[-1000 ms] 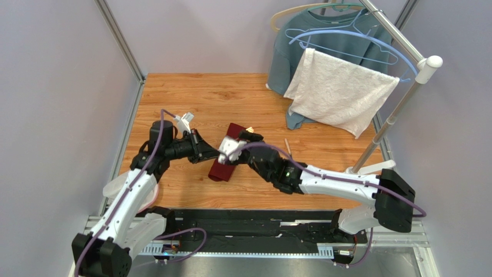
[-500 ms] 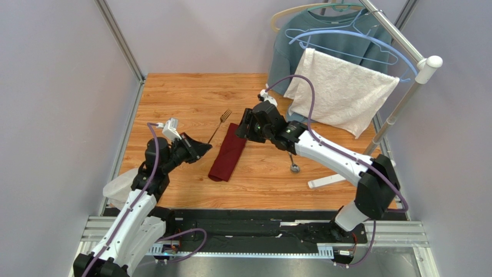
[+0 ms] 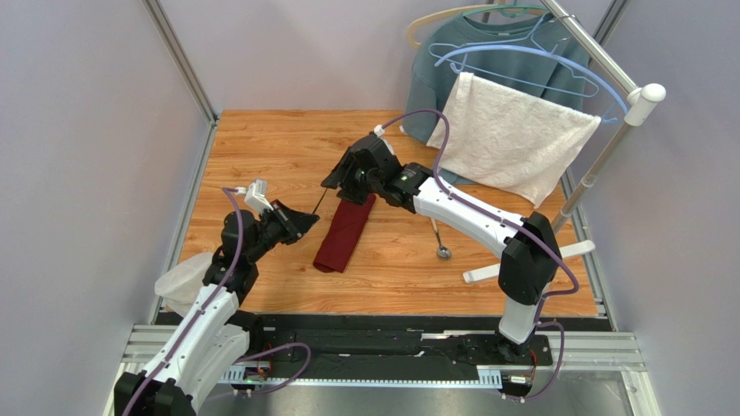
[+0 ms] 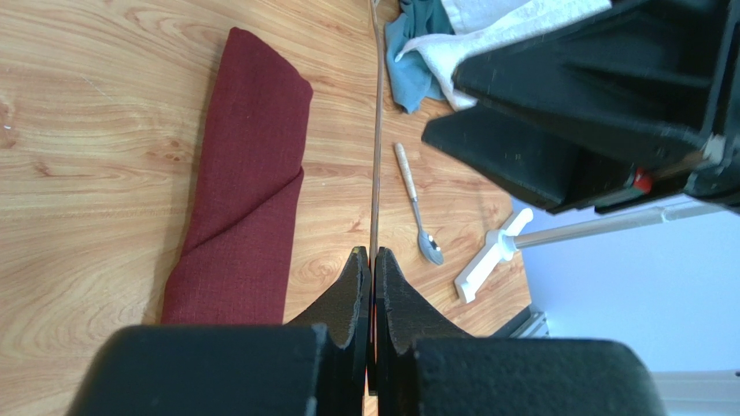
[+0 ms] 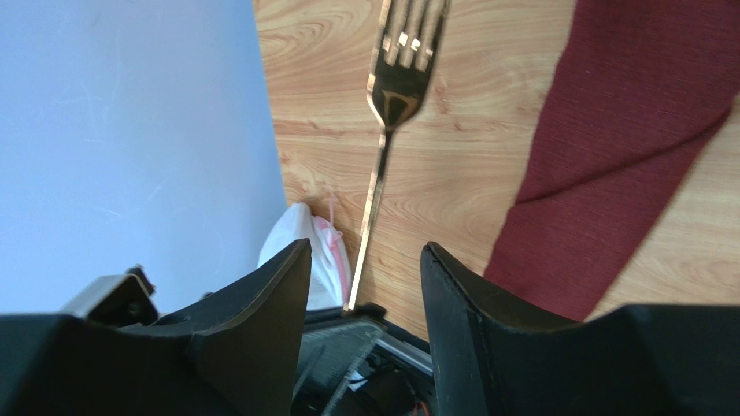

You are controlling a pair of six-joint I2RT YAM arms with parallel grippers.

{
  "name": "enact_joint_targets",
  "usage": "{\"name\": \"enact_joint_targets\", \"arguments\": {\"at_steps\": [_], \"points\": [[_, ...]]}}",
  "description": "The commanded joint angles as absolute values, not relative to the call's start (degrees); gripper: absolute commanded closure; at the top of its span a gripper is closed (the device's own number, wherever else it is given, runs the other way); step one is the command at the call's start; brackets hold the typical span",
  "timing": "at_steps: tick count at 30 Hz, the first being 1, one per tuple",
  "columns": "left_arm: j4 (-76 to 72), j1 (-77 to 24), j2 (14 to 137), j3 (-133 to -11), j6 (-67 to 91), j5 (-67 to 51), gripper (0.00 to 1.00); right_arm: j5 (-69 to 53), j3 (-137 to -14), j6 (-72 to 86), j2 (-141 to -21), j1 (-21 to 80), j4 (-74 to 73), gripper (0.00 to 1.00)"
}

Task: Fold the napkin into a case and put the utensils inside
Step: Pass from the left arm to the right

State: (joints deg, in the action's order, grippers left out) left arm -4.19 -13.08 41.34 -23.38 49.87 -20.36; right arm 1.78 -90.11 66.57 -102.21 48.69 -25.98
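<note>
The maroon napkin (image 3: pixel 346 232) lies folded into a narrow oblong case on the wood table. My left gripper (image 3: pixel 300 224) is shut on the handle end of the golden fork (image 4: pixel 377 130), which is held in the air left of the case. In the right wrist view the fork's head (image 5: pixel 398 82) and the napkin (image 5: pixel 625 147) lie below my right gripper (image 5: pixel 366 245). That gripper (image 3: pixel 337 180) hovers open over the fork's head with nothing between its fingers. The silver spoon (image 3: pixel 439 239) lies alone on the table right of the napkin (image 4: pixel 243 191), and also shows in the left wrist view (image 4: pixel 417 217).
A white towel (image 3: pixel 512 139) and a grey-blue sweatshirt (image 3: pixel 434 82) hang on a rack at the back right; the rack's white foot (image 3: pixel 521 260) rests beside the spoon. A white plastic bag (image 3: pixel 178 282) sits by the left arm. Grey walls close off the left and back.
The left gripper has drawn back from the napkin with the fork. The right arm has swung from over the napkin to the back left, above the fork's head, its jaws narrowing.
</note>
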Motion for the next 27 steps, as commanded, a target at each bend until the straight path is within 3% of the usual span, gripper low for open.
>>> {"name": "enact_joint_targets", "arguments": {"at_steps": [1,17,23,24,27], "points": [[-10.11,-13.1,40.43,-22.33,50.54,-20.39,1.0,3.08,-95.79,69.17,-106.16,48.96,-27.16,0.5],[-12.31,-13.18,39.73,-19.78,51.59,-21.09,1.0,6.15,-99.32,69.87,-110.83,47.9,-28.21,0.66],[-11.69,-13.18,39.9,-19.51,51.15,-21.18,1.0,5.71,-101.78,69.35,-113.2,46.93,-28.39,0.88],[-11.69,-13.18,40.08,-19.42,51.07,-21.18,1.0,5.36,-102.04,69.26,-113.55,46.67,-28.48,0.98],[-7.94,-13.1,40.34,-20.56,50.1,-20.92,1.0,5.62,-102.39,68.04,-113.91,45.8,-29.35,1.0]]}}
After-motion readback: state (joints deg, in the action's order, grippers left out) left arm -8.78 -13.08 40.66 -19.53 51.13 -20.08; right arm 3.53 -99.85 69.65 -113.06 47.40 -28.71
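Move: The fork, held by the handle in the left fingers, has its middle about 8 cm ahead of the left hand and 3 cm to its right, nearly level. From the half-open right hand it lies about 3 cm ahead, 2 cm left and 3 cm below. The rolled napkin is on the table some 20 cm below the right hand, roughly 2 cm ahead and 2 cm right; the spoon lies about 26 cm to that hand's right, level with it fore and aft. The fork is held out almost still by the shut left fingers, which sink only about a centimetre, while the right hand goes in to it: forward about 4 cm altogether, starting forward and left, then down some 3 cm, then forward again. Its half-open fingers narrow on the way and shut at the end, pinching the fork just below its head; the wrist barely turns. ##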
